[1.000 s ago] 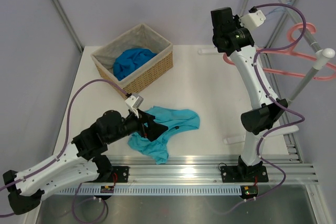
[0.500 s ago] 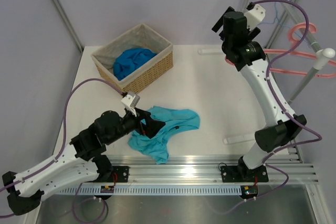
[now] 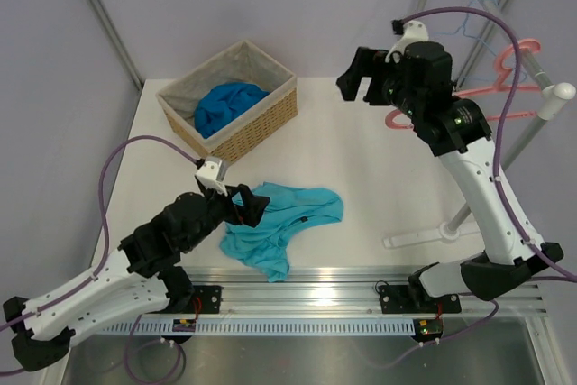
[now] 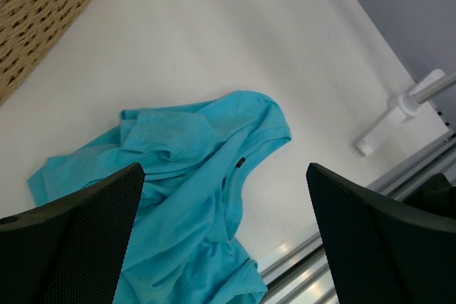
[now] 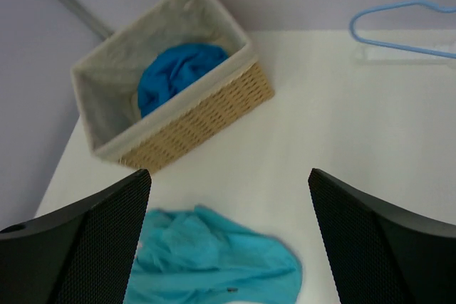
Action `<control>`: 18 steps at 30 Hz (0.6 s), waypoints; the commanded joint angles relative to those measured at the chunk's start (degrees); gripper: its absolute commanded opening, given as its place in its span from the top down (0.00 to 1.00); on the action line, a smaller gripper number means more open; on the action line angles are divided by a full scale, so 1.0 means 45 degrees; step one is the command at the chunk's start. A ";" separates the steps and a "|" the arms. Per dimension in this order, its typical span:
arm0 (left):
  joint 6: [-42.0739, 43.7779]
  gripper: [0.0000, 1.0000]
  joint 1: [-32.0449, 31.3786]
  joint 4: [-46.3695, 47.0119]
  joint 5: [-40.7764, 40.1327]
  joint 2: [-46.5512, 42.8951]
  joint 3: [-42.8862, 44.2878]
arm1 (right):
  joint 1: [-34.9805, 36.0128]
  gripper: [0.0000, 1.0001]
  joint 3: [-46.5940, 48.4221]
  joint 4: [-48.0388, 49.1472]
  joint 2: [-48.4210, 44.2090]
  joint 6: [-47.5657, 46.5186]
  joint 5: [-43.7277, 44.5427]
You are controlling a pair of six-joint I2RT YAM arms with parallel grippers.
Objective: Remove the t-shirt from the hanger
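The teal t-shirt lies crumpled on the white table, off any hanger; it also shows in the left wrist view and the right wrist view. The thin light-blue wire hanger hangs bare on the rack at the back right, and its end shows in the right wrist view. My left gripper is open and empty just above the shirt's left edge. My right gripper is open and empty, held high over the back of the table.
A wicker basket at the back left holds a royal-blue cloth. A pink plastic hanger hangs on the white rack, whose foot lies on the table at the right. The metal rail runs along the near edge.
My right arm has swung down and left, away from the rack, its gripper now facing the table. My left gripper has drawn back a little from the shirt.
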 commanded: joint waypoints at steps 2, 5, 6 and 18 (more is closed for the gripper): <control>-0.0126 0.01 -0.0058 -0.0292 -0.1713 0.0417 -0.0192 | 0.2680 0.01 -0.0022 -0.1999 -0.0212 -0.2058 -0.0182; -0.0498 0.01 -0.0058 -0.0489 -0.1578 0.1431 -0.0250 | 0.2922 0.00 -0.1150 -0.1809 -0.0986 -0.1633 -0.0502; -0.0382 0.01 -0.0058 -0.0567 -0.1481 0.2150 -0.0289 | 0.2922 0.00 -0.1618 -0.1304 -0.1340 -0.1495 -0.0525; 0.0184 0.01 -0.0058 -0.0610 -0.1072 0.8561 0.0589 | 0.2922 0.01 -0.4200 -0.1885 -0.6282 -0.1845 -0.1326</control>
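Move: The t-shirt lies crumpled on the table below my open left hand, its middle about 22 cm down, some 4 cm to the right and barely 1 cm ahead. The basket stands some 29 cm ahead and 8 cm to the left of that hand, and the front rail runs about 12 cm behind it. From my right hand the t-shirt is roughly 17 cm back, 17 cm to the left and 40 cm down. I drop my left hand about 18 cm towards the t-shirt, slowly at first and then fast, tipping its fingers some 40 degrees to point steeply down, still wide open. Meanwhile I draw my empty right hand back about 15 cm, away from the rack; it swings left and dips, then comes back to the right and rises again. ##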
